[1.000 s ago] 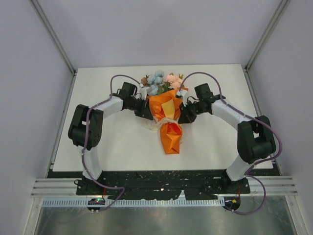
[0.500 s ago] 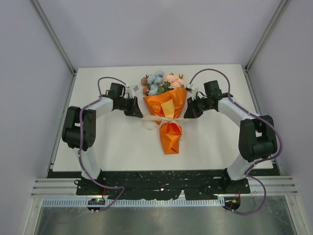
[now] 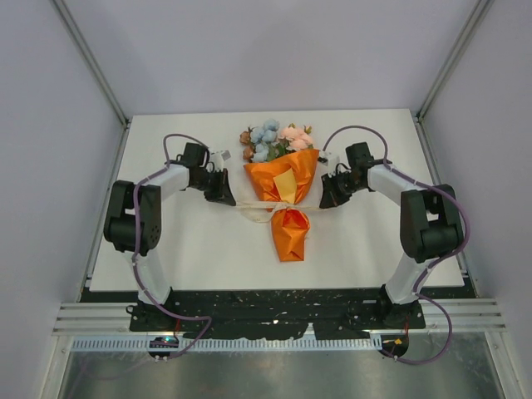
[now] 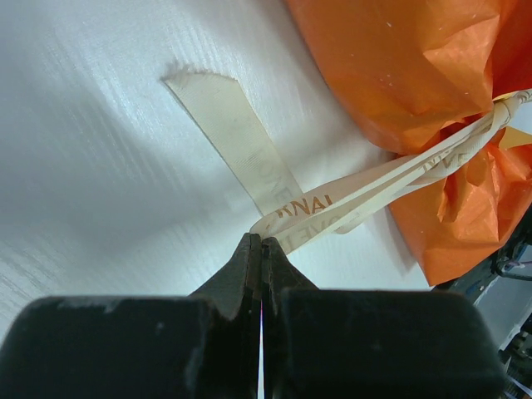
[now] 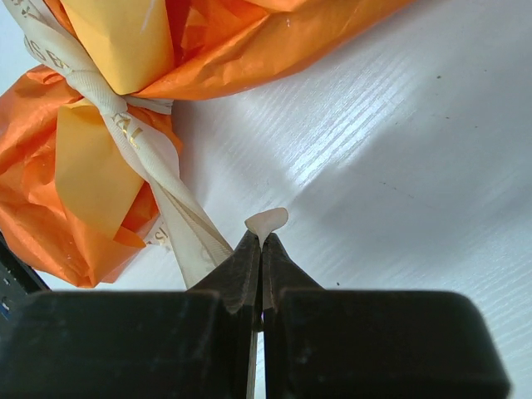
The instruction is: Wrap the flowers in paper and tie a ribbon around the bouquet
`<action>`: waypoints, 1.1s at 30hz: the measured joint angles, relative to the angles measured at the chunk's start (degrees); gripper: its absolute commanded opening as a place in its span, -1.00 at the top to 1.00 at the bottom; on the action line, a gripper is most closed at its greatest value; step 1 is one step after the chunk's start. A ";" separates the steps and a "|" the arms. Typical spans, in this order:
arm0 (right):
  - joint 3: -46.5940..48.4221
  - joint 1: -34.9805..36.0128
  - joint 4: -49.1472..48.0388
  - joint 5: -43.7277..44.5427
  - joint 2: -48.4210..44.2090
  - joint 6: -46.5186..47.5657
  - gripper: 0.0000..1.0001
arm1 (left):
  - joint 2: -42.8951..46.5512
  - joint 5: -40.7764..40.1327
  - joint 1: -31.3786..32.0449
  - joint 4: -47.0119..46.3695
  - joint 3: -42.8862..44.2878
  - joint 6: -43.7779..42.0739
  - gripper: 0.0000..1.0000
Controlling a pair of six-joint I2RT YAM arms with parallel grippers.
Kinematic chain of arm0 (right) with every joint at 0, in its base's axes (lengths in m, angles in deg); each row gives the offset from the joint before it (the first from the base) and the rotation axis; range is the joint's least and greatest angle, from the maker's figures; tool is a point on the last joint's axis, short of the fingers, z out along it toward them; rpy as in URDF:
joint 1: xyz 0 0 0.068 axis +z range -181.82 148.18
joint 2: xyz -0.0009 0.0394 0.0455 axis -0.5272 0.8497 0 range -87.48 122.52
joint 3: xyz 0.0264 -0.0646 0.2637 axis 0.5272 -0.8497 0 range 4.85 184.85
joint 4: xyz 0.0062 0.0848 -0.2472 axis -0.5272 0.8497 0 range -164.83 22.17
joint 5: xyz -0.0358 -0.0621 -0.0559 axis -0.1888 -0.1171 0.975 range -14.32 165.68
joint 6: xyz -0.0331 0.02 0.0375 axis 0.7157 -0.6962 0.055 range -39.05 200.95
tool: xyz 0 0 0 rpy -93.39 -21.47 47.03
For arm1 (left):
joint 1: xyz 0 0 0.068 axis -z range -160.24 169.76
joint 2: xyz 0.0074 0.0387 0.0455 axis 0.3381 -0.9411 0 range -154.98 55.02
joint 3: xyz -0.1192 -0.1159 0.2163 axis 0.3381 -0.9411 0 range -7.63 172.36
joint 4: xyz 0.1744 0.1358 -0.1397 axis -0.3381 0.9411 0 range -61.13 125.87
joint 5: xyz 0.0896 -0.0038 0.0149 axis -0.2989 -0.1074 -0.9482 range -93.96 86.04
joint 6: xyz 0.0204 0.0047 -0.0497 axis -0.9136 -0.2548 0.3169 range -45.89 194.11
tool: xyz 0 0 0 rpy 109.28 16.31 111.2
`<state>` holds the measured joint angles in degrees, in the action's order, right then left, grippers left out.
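Observation:
The bouquet [image 3: 281,179] lies in the middle of the white table, its pale blue, pink and peach flowers [image 3: 274,140] at the far end. Orange paper [image 3: 287,224] forms the cone around the stems. The cream ribbon [image 3: 268,209] is knotted round the cone's narrow waist. My left gripper [image 3: 226,197] is shut on one ribbon strand [image 4: 332,204] left of the bouquet; the strand runs taut to the knot. My right gripper [image 3: 324,201] is shut on the other ribbon end [image 5: 266,222], right of the bouquet, with that strand [image 5: 179,216] stretched back to the knot [image 5: 100,104].
A loose ribbon tail [image 4: 237,141] lies flat on the table beside the left gripper. Grey walls and metal frame posts [image 3: 91,66] enclose the table on three sides. The arm bases sit on a black rail [image 3: 274,312] at the near edge.
Both grippers have moved outward, away from the bouquet, drawing the ribbon ends apart. The ribbon has tightened round the paper's waist.

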<state>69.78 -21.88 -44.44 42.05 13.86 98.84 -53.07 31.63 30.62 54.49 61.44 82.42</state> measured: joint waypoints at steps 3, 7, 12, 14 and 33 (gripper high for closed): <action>-0.02 0.00 0.17 0.04 0.33 -0.13 0.90 | 0.04 0.15 -0.48 0.31 0.00 0.00 1.00; 0.00 -0.02 0.26 -0.46 1.07 -0.92 0.90 | 0.85 0.13 -0.48 0.33 0.00 -0.13 1.00; 0.00 -0.09 0.33 0.63 1.22 -1.07 0.90 | 1.68 -0.11 -0.79 0.52 0.04 -0.26 1.00; 0.00 -0.28 0.33 1.62 1.25 -1.03 0.90 | 1.68 -0.17 -1.20 1.05 0.04 0.02 1.00; -0.92 -2.08 2.01 12.04 2.54 0.39 0.90 | 1.68 -8.17 -5.79 3.63 0.11 0.20 1.00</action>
<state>68.86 -23.96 -42.43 54.10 16.39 99.23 -51.39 23.46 24.82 58.12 61.55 82.62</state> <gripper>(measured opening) 0.056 0.010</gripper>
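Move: The ribbon knot at the wrap's waist lies about 16 cm to the right of my left hand, level with it and some 2 cm lower. From my right hand it is roughly 12 cm to the left, level ahead and 2 cm lower. Of the knot, the pink flowers lie about 22 cm farther out and 4 cm to the right, the yellow paper 7 cm farther out, and the paper skirt 12 cm nearer me and a little to the right. With both grippers shut, I haul the ribbon's two ends apart, away from the knot. My left hand creeps left, then runs faster to about 6 cm, ending empty with its end of ribbon out of the closed fingers. My right hand keeps its grip, sinks first, then goes right, about 5 cm out and 3 cm down. ##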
